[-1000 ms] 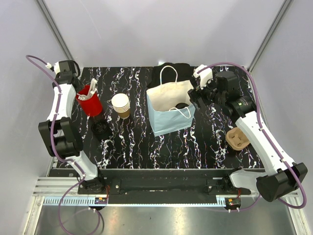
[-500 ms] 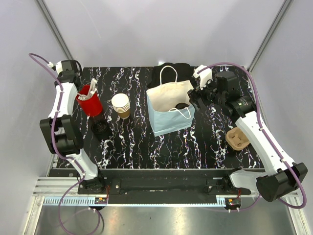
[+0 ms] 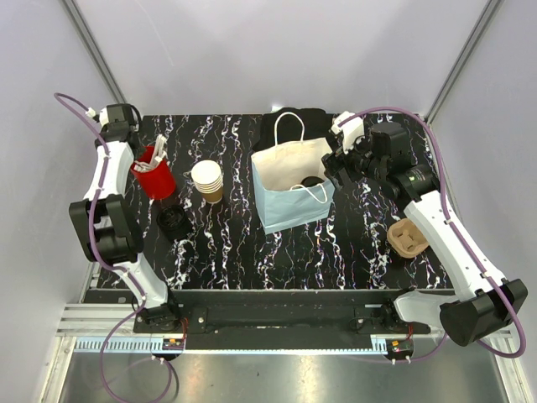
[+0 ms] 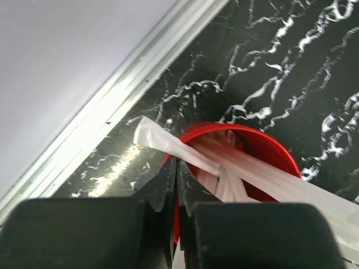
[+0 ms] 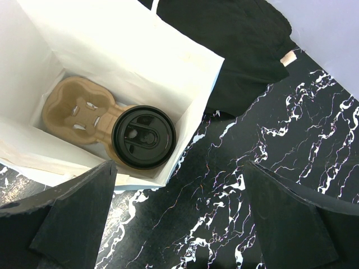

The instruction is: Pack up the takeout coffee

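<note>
The takeout coffee (image 5: 143, 136), seen by its round black lid, stands inside the light blue paper bag (image 5: 112, 50) in a tan carrier tray (image 5: 76, 109). It also shows in the top view (image 3: 310, 180) in the bag (image 3: 285, 206). My right gripper (image 5: 178, 168) is open and empty, above the table just right of the bag's right wall (image 3: 336, 168). My left gripper (image 4: 176, 162) is at the rim of the red cup (image 4: 269, 147) of white straws (image 4: 168, 143) at the far left (image 3: 138, 161). Its jaws are pressed together with nothing between them.
A nested stack of tan cups (image 3: 207, 180) stands right of the red cup (image 3: 153, 179). A stack of black lids (image 3: 174, 220) lies nearer. A spare tan carrier (image 3: 407, 238) lies at the right. A black cloth (image 3: 294, 126) lies behind the bag. The left wall rail (image 4: 112, 106) runs close by.
My left arm's wrist and cable have shifted slightly back and right at the red cup. The right arm, bag and coffee have not moved.
</note>
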Tool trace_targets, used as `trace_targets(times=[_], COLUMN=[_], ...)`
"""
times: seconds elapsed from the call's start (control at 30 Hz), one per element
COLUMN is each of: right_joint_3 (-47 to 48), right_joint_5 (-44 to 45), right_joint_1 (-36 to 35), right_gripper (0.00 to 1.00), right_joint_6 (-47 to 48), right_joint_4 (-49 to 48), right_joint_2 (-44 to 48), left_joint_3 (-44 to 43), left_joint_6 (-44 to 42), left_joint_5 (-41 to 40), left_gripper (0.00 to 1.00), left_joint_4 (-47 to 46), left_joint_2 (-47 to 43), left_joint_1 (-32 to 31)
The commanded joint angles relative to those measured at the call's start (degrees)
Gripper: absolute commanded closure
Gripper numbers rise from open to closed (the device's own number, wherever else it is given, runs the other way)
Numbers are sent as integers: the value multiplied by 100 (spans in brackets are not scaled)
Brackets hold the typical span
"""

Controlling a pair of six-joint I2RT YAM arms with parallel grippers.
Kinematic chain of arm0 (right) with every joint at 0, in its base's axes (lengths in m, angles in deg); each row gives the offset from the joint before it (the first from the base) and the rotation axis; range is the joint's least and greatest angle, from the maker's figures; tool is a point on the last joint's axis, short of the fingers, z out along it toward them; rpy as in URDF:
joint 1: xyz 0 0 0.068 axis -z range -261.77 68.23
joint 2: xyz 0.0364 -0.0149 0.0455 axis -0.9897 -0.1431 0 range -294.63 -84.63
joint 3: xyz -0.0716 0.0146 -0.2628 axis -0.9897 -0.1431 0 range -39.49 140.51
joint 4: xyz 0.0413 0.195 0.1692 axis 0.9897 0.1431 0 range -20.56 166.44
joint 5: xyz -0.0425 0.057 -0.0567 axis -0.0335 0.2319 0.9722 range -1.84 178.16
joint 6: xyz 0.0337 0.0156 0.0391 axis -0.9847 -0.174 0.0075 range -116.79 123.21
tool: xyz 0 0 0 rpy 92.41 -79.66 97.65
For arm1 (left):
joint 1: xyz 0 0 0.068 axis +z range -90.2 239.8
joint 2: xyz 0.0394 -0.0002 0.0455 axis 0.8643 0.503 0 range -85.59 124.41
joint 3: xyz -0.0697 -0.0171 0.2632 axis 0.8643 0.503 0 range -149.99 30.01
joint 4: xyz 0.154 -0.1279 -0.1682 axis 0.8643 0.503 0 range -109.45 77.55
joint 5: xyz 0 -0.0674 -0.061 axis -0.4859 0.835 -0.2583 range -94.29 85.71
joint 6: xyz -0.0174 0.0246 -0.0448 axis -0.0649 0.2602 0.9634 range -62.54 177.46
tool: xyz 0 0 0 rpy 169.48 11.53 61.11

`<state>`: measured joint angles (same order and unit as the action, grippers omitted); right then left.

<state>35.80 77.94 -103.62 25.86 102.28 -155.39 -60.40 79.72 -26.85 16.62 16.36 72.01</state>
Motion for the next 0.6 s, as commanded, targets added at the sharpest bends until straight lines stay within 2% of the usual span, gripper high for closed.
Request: trace_targets(times=[0.0, 0.03, 0.1, 0.33, 0.47, 0.57], right_joint_3=[100, 100, 100, 91, 91, 91], right_joint_5=[-121, -121, -112, -112, -121, -130], right_joint_1=[14, 14, 22, 22, 22, 22], right_gripper=[0, 0, 0, 0, 0, 0], right_joint_6=[-68, -68, -68, -77, -77, -77], right_joint_4=[-23, -32, -23, -32, -32, -23], right_joint_2=[142, 150, 168, 203, 212, 212], left_joint_3=[-293, -293, -275, -310, -372, -337], left_joint_6=[-99, -117, -169, -415, -819, -1179], left_joint_5=[849, 990, 1272, 1729, 2238, 2668], left_gripper=[85, 75, 68, 57, 45, 44], left_joint_4=[-162, -162, -127, -31, 154, 207], left_joint_2=[-465, -570, -676, -1195, -1371, -1424], left_joint_1=[-25, -34, -34, -60, -104, -245])
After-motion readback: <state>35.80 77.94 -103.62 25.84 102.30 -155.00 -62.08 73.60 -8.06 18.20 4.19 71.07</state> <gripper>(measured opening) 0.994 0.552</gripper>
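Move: The straws standing in the red cup lie some 4 cm to the right of the left hand, about 1 cm ahead and 4 cm below the shut fingertips, which are at the left side of the cup's rim. The black lid stack is about 11 cm back and 9 cm right, 10 cm lower. The white cup stack stands roughly 18 cm right and 1 cm back, 8 cm lower. From the idle right hand the straws are about 45 cm left, 2 cm ahead and 14 cm down. Rightward first, then mostly up, the left hand backs off from the rim of the red cup, climbing about 9 cm while crossing some 6 cm to the right above the straws. On the way its shut, empty fingers spread to roughly half open, the wrist swings about 20 degrees clockwise, and the fingers tip up a little. ##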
